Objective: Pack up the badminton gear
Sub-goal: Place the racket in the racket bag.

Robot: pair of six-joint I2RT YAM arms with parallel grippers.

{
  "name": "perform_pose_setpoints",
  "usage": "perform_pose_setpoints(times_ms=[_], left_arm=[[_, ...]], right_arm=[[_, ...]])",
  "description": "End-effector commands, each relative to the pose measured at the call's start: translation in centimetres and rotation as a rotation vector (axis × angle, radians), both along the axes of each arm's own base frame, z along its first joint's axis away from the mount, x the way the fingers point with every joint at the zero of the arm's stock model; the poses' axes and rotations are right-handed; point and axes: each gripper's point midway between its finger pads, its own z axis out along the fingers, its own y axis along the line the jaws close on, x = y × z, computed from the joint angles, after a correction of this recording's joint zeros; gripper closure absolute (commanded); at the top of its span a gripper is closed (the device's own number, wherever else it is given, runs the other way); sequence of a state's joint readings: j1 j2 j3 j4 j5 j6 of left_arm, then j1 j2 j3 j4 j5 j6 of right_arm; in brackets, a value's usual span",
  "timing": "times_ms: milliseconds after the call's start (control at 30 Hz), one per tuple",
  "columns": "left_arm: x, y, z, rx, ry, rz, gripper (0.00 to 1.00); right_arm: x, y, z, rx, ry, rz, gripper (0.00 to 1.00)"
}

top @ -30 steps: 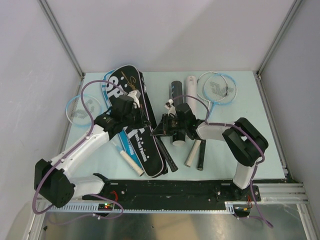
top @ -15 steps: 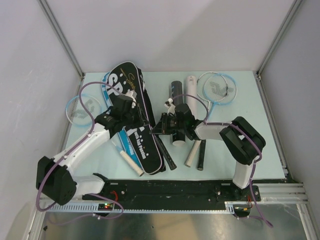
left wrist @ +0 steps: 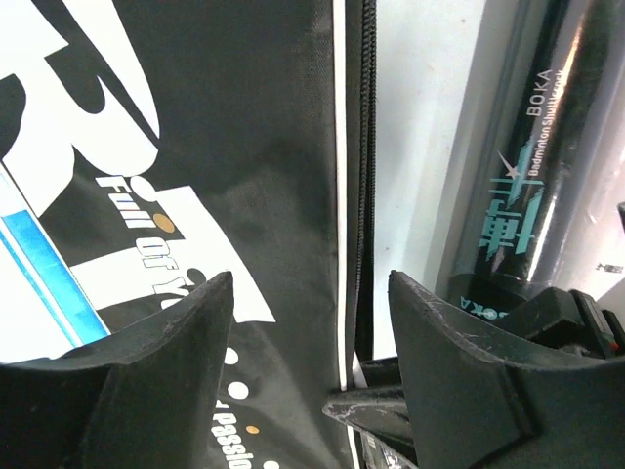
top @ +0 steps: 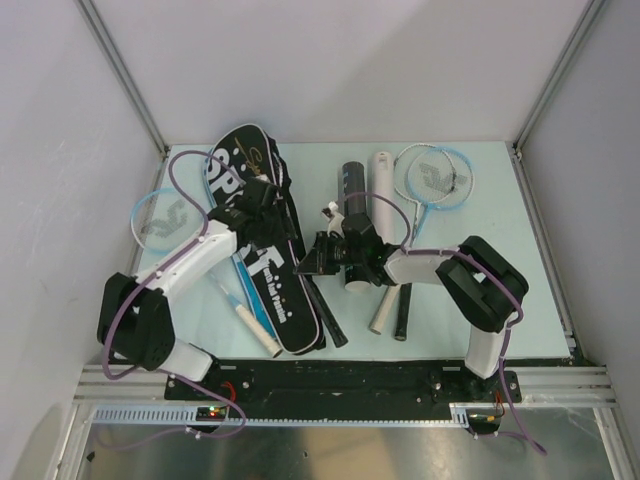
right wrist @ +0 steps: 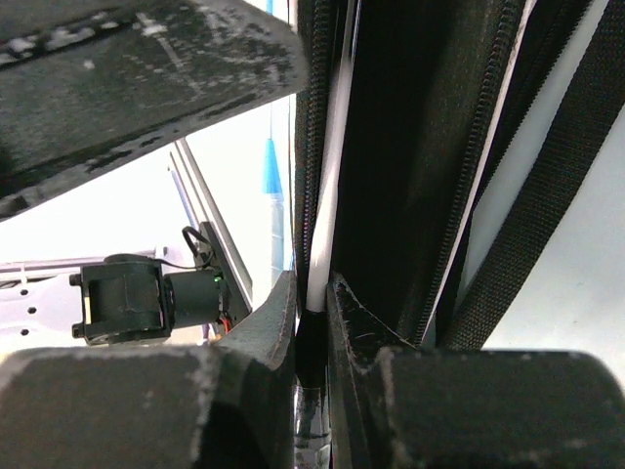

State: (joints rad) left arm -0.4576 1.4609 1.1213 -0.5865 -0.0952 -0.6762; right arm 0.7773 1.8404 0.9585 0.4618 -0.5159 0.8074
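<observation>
A black and blue "SPORT" racket cover lies lengthwise left of centre. My right gripper is shut on a racket's white shaft at the cover's edge, where the shaft meets the black handle. My left gripper hovers open over the cover's right edge, holding nothing. A black tube marked BOKA and a white tube lie beyond my right arm. One blue-rimmed racket lies at the far right. Another racket lies at the left, its white handle beside the cover.
A white handle and a black handle lie side by side under my right forearm. The held racket's black handle sticks out near the cover's near end. Grey walls close in the table's left, back and right sides.
My left gripper has opened and let go of the cover's edge, and its arm has swung farther back. The cover has shifted to lie straighter. My right gripper keeps its pinch.
</observation>
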Motion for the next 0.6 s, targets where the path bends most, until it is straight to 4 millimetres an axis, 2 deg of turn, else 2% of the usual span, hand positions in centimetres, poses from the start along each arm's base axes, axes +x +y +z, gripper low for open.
perform_pose_setpoints(times_ms=[0, 100, 167, 233, 333, 367, 433, 567], left_arm=[[1.4, 0.4, 0.3, 0.03, -0.015, 0.045, 0.31], [1.6, 0.8, -0.6, 0.056, 0.001, 0.07, 0.34], [1.8, 0.8, -1.1, 0.065, 0.012, 0.078, 0.41], [1.8, 0.4, -1.5, 0.056, 0.027, 0.062, 0.57], [1.5, -0.2, -0.9, 0.025, 0.036, 0.035, 0.89], [1.2, -0.3, -0.7, 0.016, 0.041, 0.027, 0.95], [0.4, -0.2, -0.2, -0.003, 0.051, 0.007, 0.99], [-1.3, -0.4, 0.7, -0.058, 0.058, -0.063, 1.0]], right_arm=[[0.8, 1.9, 5.3, 0.115, -0.178, 0.031, 1.0], [0.6, 2.0, 5.5, 0.114, -0.182, 0.033, 1.0], [0.5, 2.0, 5.7, 0.11, -0.19, 0.031, 1.0], [0.5, 1.9, 5.7, 0.106, -0.194, 0.031, 1.0], [0.5, 1.7, 5.4, 0.101, -0.176, 0.031, 1.0], [0.7, 1.6, 5.4, 0.102, -0.168, 0.03, 1.0], [0.6, 1.3, 5.5, 0.116, -0.132, 0.04, 0.99], [0.9, 0.3, 6.1, 0.088, -0.142, 0.021, 0.92]])
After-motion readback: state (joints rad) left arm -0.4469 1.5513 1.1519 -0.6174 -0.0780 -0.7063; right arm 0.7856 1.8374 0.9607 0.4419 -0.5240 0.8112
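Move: Just under the left hand's open fingers, about 1 cm ahead, 1 cm right and 3 cm down, runs the white-piped right edge of the racket bag. From that hand the black shuttle tube lies some 20 cm right and 5 cm ahead, and the black racket's grip 11 cm right and 18 cm back. From the right hand, which already holds this racket, the edge is about 5 cm ahead, 4 cm left, roughly level. Sinking about 3 cm onto the bag's right edge with fingers open, the left hand shuts them to pinch the piped rim, tipping some 5 degrees, then starts back up by barely 1 cm with its hold kept. The right hand stays almost in place, still gripping the racket where shaft meets handle. ##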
